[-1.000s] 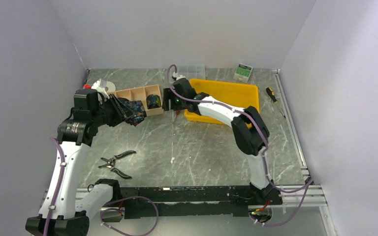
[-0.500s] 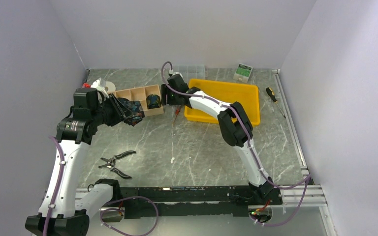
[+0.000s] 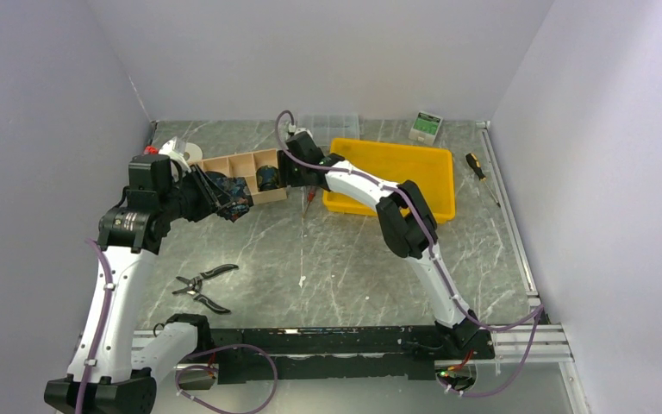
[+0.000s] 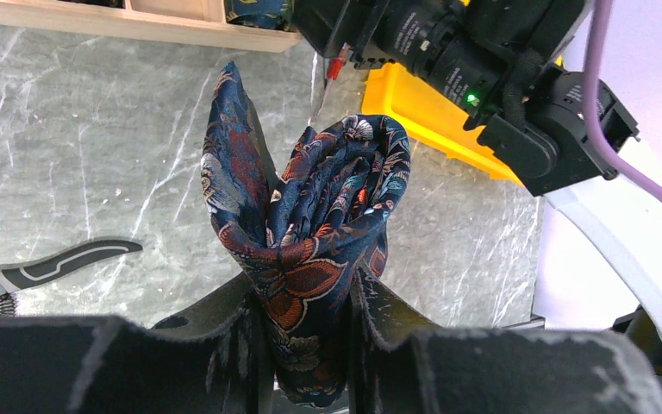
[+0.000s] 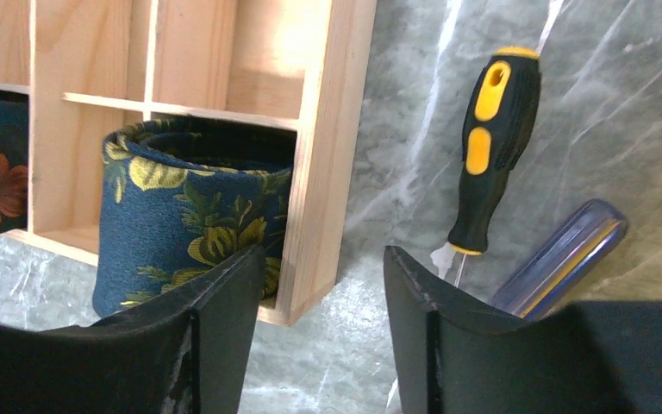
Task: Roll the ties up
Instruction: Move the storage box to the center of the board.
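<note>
My left gripper [image 4: 304, 297] is shut on a rolled tie [image 4: 319, 198], dark navy with red and orange flowers, with one loose end sticking up. In the top view it [image 3: 215, 191] holds this tie [image 3: 236, 195] just in front of the wooden compartment box [image 3: 240, 162]. A second rolled tie [image 5: 185, 216], blue with yellow-green leaves, stands in the box's right end compartment [image 3: 266, 178]. My right gripper [image 5: 323, 259] is open and empty, its jaws on either side of the box's right front corner [image 5: 315, 172], close to that tie.
A yellow tray [image 3: 414, 155] lies right of the box. Black-handled pliers [image 3: 202, 285] lie front left. A yellow-black screwdriver [image 5: 493, 147] and a blue-handled tool [image 5: 560, 259] lie by the box. Another screwdriver [image 3: 476, 166], a clear case [image 3: 336, 126] and a small box [image 3: 427, 126] sit at the back.
My right arm has lowered its open gripper at the wooden box's right end. My left gripper still holds the rolled tie in the same place.
</note>
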Robot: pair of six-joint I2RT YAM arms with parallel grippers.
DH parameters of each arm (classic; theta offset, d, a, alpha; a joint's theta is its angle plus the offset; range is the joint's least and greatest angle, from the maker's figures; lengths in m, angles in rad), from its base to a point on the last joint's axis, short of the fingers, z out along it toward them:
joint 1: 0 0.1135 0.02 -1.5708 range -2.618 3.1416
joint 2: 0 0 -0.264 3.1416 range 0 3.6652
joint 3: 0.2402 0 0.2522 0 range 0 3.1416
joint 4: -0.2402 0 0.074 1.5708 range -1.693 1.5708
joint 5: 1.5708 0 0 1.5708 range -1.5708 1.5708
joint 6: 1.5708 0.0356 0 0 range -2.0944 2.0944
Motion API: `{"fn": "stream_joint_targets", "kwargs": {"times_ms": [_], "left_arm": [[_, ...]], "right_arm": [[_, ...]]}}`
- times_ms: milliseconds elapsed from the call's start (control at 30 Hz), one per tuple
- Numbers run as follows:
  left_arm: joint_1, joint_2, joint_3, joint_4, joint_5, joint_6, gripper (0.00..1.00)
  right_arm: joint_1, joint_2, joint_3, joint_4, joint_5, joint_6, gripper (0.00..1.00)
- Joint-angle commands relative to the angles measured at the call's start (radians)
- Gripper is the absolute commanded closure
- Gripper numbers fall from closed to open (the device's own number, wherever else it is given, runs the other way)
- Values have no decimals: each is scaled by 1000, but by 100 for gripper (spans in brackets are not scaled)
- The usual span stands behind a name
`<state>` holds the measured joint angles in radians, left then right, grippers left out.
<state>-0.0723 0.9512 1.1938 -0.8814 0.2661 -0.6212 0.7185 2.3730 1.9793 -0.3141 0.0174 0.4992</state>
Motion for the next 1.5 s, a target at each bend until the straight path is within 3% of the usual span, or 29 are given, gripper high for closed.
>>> {"fn": "stream_joint_targets", "kwargs": {"times_ms": [0,433,867,1133,1467], "left_arm": [[4,-30,21,30,23,6,97],[5,-33,-25,69,66,-6,97],[4,-17,-79,108,155,6,97],[5,-18,-107,114,185,18,97],[4,-20,-121,129,209,17,97]], "right_arm": [[14,35,29,-61,-11,-23,48],[51,-189,-412,40,54,-47,67],[84,-485,-861,112,21,-99,71],[106,-594,-1015,106,5,-180,72],[135,-673,-1055,12,62,-261,73]]}}
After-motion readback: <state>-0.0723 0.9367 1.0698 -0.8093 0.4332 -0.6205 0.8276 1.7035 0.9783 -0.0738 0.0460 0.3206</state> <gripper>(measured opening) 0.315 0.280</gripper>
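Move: The storage box's middle lies about 17 cm left of the right hand, 3 cm ahead and 3 cm lower, its right end wall already between the open fingers. The nearest rolled tie sits some 5 cm left and 3 cm ahead; the yellow-handled screwdriver is 5 cm right and 5 cm ahead. From the left hand, still holding a rolled tie, the box's middle is roughly 18 cm ahead, 2 cm left and 20 cm below. Right fingers pinch the box's end wall, dragging it about 17 cm back, 11 right; left hand eases down-right. ##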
